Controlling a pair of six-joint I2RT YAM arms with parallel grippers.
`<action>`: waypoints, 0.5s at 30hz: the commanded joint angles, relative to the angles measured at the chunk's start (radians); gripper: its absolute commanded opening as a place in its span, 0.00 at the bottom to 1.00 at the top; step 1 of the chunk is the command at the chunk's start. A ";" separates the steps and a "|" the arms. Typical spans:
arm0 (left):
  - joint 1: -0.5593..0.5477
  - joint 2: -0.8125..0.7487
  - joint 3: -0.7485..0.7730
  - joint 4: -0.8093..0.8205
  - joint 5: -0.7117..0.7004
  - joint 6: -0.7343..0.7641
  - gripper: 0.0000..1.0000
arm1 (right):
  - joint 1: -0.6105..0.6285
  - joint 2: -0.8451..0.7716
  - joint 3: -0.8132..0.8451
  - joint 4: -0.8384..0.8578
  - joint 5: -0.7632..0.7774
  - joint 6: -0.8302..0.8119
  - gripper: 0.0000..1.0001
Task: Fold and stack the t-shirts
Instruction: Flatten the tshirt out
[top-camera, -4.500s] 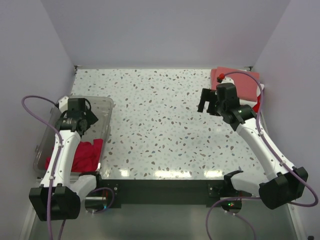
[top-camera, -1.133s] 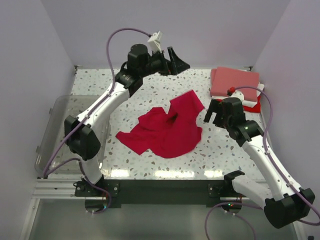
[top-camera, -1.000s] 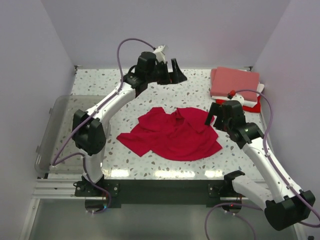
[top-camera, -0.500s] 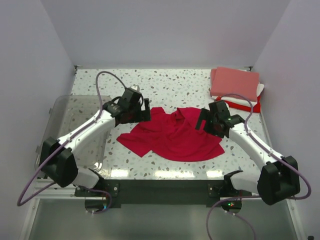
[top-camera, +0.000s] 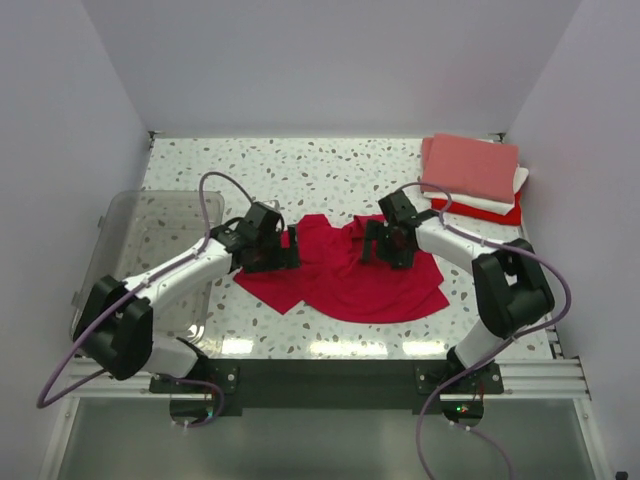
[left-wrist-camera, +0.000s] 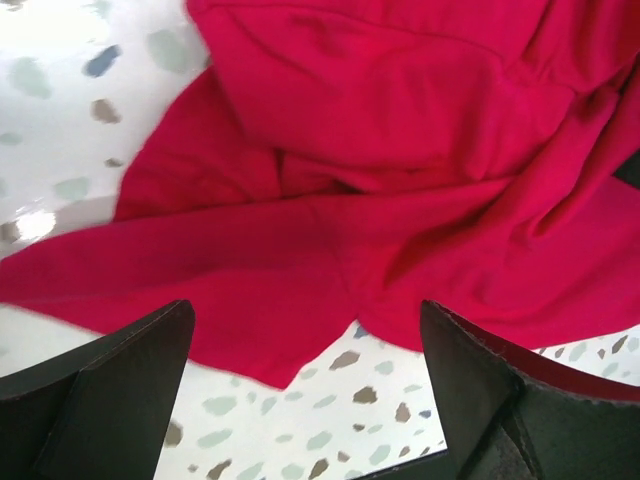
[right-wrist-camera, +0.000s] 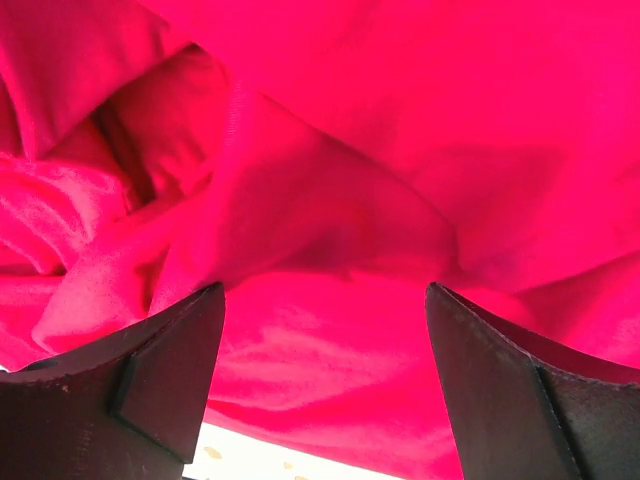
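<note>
A crimson-red t-shirt (top-camera: 340, 285) lies crumpled and spread on the speckled table (top-camera: 300, 175). My left gripper (top-camera: 289, 250) hangs low over its left edge, open; in the left wrist view the left gripper (left-wrist-camera: 305, 310) has wide jaws framing the t-shirt's (left-wrist-camera: 400, 150) hem and bare table. My right gripper (top-camera: 379, 246) is over the shirt's upper right folds, open, touching or nearly touching the cloth. In the right wrist view the right gripper (right-wrist-camera: 322, 295) straddles wrinkled red fabric (right-wrist-camera: 350, 150). Folded t-shirts (top-camera: 470, 168) are stacked at the back right, salmon-pink on top, white and red below.
A clear plastic bin (top-camera: 110, 215) stands at the table's left edge, beside my left arm. The folded stack sits against the right wall. Walls close in the table at the back and on both sides.
The red shirt dropped flat onto the table. My left arm swung down from the back to the shirt's left edge, and my right gripper moved left onto the shirt.
</note>
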 joint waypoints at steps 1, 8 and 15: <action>-0.006 0.078 -0.027 0.182 0.114 -0.021 1.00 | 0.003 0.012 0.042 0.037 -0.012 0.002 0.84; -0.006 0.285 0.015 0.267 0.146 0.022 1.00 | 0.001 0.123 0.099 -0.001 0.020 -0.030 0.86; -0.006 0.437 0.120 0.275 0.111 0.073 1.00 | -0.028 0.203 0.188 -0.048 0.069 -0.038 0.87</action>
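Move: The t-shirt's left part lies right under the left hand, about 2 cm to its right and 6 below; the t-shirt's middle is some 11 cm right and 4 cm back of that hand. The right hand is already down at the cloth, with that middle about 6 cm to its left and 5 back. The stacked shirts stand some 14 cm ahead and 22 right of the right hand; the clear bin's middle is about 30 cm left and 4 back of the left hand. Open left fingertips come down onto the t-shirt's left part, sinking some 6 cm while drifting right, then drag the cloth forward and right, away from the bin and towards the other hand, for another 4 cm or so. The right fingertips, still spread on the cloth, ease down a little and push it about 3 cm forward. ##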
